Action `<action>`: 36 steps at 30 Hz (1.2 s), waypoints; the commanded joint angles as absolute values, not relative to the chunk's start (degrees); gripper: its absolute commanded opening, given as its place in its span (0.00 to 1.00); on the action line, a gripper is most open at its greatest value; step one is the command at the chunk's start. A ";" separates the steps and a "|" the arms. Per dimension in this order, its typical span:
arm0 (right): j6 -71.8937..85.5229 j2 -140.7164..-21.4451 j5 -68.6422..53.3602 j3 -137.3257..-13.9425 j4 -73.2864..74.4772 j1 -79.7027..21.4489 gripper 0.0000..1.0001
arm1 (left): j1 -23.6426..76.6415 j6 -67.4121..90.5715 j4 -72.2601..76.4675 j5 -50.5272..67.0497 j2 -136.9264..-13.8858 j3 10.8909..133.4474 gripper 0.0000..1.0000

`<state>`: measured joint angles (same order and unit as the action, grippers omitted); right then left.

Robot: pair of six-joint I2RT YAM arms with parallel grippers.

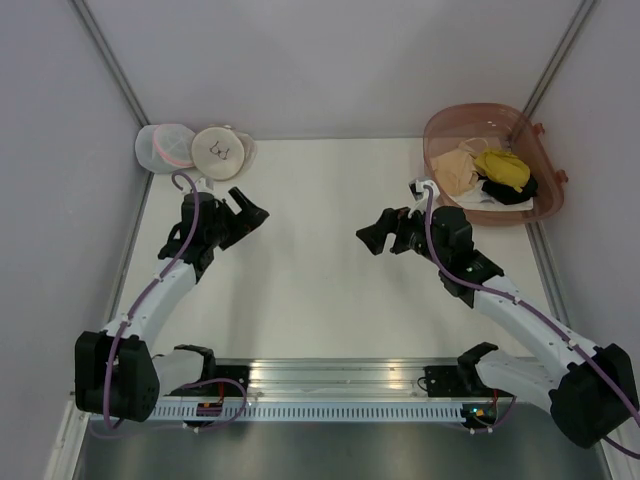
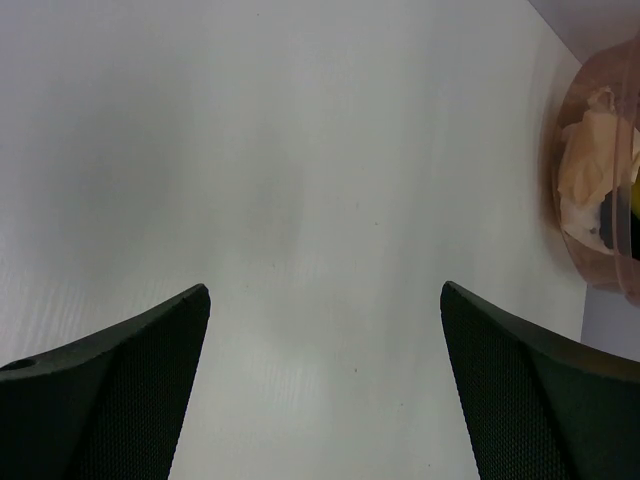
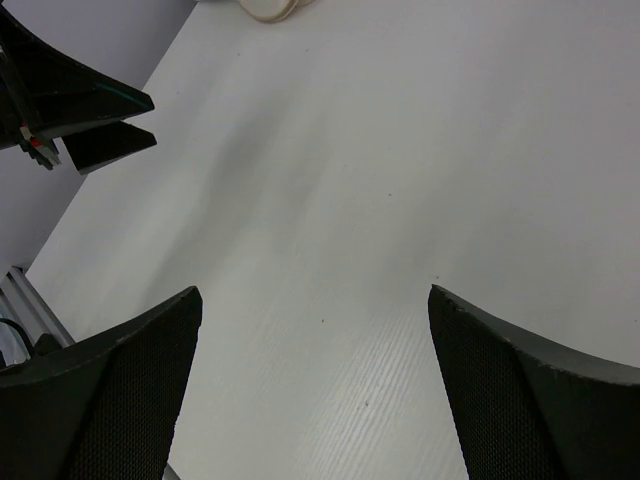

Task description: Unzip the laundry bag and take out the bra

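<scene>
The cream mesh laundry bag (image 1: 222,152), with a small black bra outline on its face, stands at the table's far left corner; its lower edge shows at the top of the right wrist view (image 3: 268,10). No bra is in view. My left gripper (image 1: 252,207) hangs open just in front and to the right of the bag, apart from it, pointing toward the table's middle. In its own view the left gripper (image 2: 325,290) has only bare table between the fingers. My right gripper (image 1: 368,235) is open over mid-table, facing left, and holds nothing (image 3: 315,292).
A whiter translucent round bag (image 1: 165,147) with a pink band leans beside the laundry bag. A pink basket (image 1: 553,195) at the far right holds beige, yellow and black garments; its rim shows in the left wrist view (image 2: 553,170). Walls close in the table (image 1: 320,300).
</scene>
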<state>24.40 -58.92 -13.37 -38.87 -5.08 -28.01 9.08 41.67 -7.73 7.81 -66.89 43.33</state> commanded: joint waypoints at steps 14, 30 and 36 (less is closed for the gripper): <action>25.93 -58.89 -16.26 -38.85 -8.26 -28.04 0.98 | 5.28 47.63 -0.19 -16.16 -81.35 48.42 1.00; 22.06 -52.12 -14.95 -34.72 -2.73 -28.04 0.98 | -5.44 55.63 28.89 -8.79 -113.63 61.69 0.99; 22.14 -51.07 -14.50 -34.63 -1.06 -28.04 0.98 | -6.50 57.30 33.23 -7.75 -123.21 70.10 0.99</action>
<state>22.83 -52.36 -15.16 -34.02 -1.87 -28.01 -6.76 54.70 28.01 -10.50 -118.37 64.51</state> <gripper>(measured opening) 0.979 0.993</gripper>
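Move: The round white laundry bag with the bra emblem lies at the far left of the table, about 28 cm ahead of the left hand, 12 cm to its left and 12 cm below. The pink-rimmed mesh bag is beside it, roughly 14 cm farther left and about level with it in reach. From the right hand the laundry bag is some 34 cm ahead, 47 cm to the left and 17 cm lower. The laundry bag is approached by the left hand, which swings forward, left and down together, then levels off and runs on forward-left, about 21 cm out and 17 cm across, to just short of the bag's near left edge. It turns some 40 degrees counter-clockwise with the fingers kept wide open. The right hand, empty, eases back about 3 cm. ##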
